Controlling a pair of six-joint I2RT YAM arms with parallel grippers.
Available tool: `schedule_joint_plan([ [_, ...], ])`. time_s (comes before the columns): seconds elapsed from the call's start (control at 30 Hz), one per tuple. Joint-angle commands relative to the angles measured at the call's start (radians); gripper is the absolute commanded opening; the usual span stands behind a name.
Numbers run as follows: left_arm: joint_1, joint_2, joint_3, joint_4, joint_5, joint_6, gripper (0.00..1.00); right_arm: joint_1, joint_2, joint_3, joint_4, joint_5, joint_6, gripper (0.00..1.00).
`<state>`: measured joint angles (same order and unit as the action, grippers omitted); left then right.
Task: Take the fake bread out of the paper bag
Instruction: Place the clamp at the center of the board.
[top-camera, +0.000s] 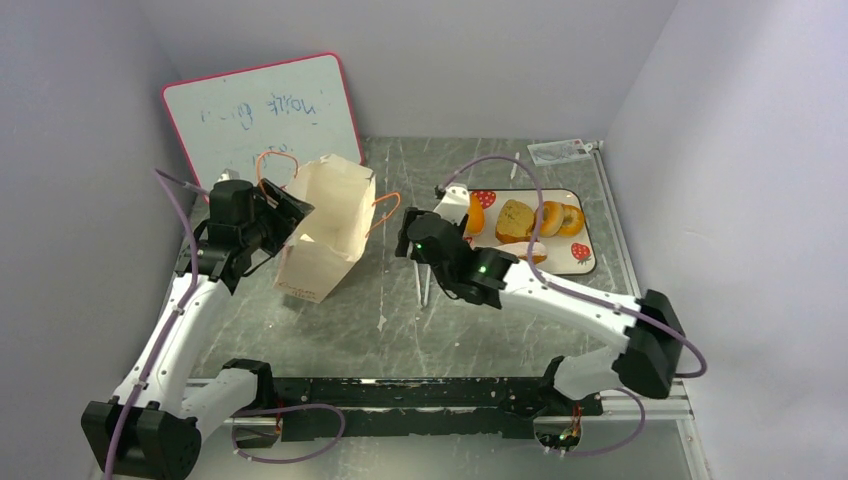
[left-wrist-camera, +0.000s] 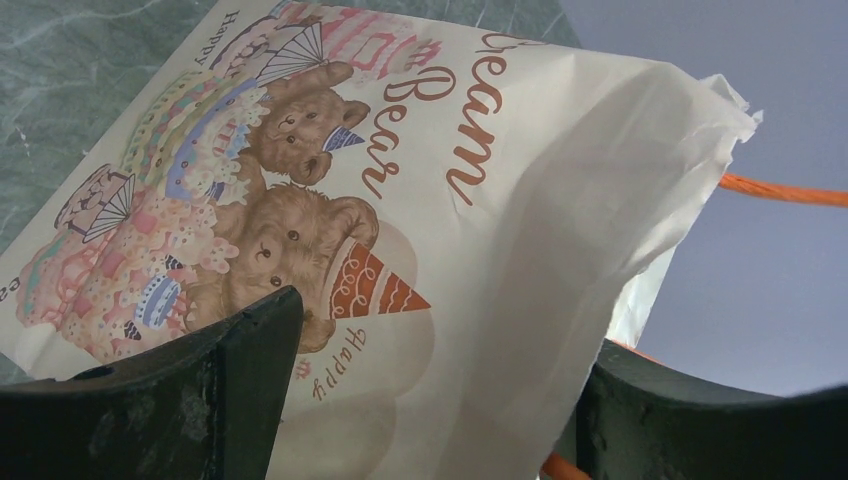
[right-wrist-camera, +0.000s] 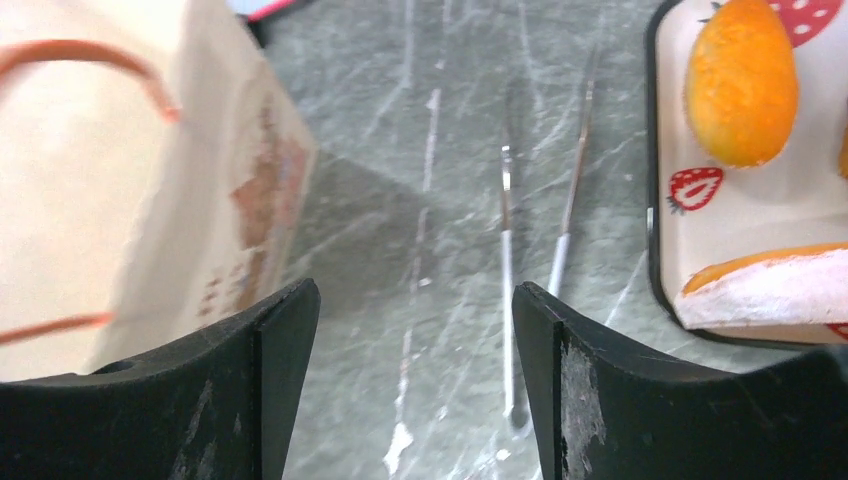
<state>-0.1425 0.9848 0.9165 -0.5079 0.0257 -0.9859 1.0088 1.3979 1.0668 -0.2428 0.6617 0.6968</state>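
The paper bag stands tilted left of the table's centre, its mouth open toward the upper right; only pale paper shows inside. My left gripper is at its left rim. In the left wrist view the bear-printed face fills the gap of that gripper, whose jaws stand wide apart. The fake bread lies on the strawberry tray: orange roll, brown loaf, two bagels, baguette. My right gripper hangs open and empty between bag and tray, also seen from the wrist.
A pink-framed whiteboard leans on the back wall behind the bag. Two thin white sticks lie on the grey table below my right gripper. A small clear packet sits at the back right. Walls close in on three sides.
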Motion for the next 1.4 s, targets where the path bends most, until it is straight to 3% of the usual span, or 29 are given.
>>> schedule_joint_plan([
  [0.0, 0.015, -0.011, -0.011, 0.032, 0.002, -0.017, 0.8, 0.078, -0.099, 0.047, -0.134, 0.01, 0.104, 0.74],
  [0.33, 0.026, -0.015, -0.013, 0.038, 0.013, -0.011, 0.8, 0.235, -0.127, 0.127, -0.206, 0.018, 0.229, 0.73],
  [0.6, 0.033, -0.014, -0.011, 0.04, 0.029, -0.007, 0.8, 0.27, -0.074, 0.187, -0.185, 0.023, 0.228, 0.73],
  [0.97, 0.038, -0.036, -0.026, 0.037, 0.044, -0.007, 0.8, 0.264, 0.088, 0.292, -0.133, 0.051, 0.181, 0.73],
  [1.37, 0.051, -0.05, -0.023, 0.031, 0.064, 0.01, 0.8, 0.169, 0.218, 0.373, -0.112, 0.027, 0.18, 0.71],
])
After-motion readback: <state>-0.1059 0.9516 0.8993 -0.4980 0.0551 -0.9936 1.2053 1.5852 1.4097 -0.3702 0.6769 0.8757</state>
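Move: The paper bag's middle lies about 17 cm to the right hand's left, some 2 cm ahead and 7 cm below; its right orange handle is only about 6 cm left, 2 cm ahead and 2 cm above. The clamp lies some 18 cm below, 3 cm ahead and 2 cm right; the strawberry board's middle is about 26 cm right, 8 cm ahead. For the left hand, the bag's middle is level ahead, about 5 cm right and 8 cm below. Back and up first, swinging left, the right hand leaves the clamp behind and draws some 9 cm back and 7 cm up; it then heads left and forward, sinking slightly, to the near right corner of the bag's mouth. The wrist rolls a little, its left side rising, and turns slightly counter-clockwise; the fingers stay open beside the rim. ##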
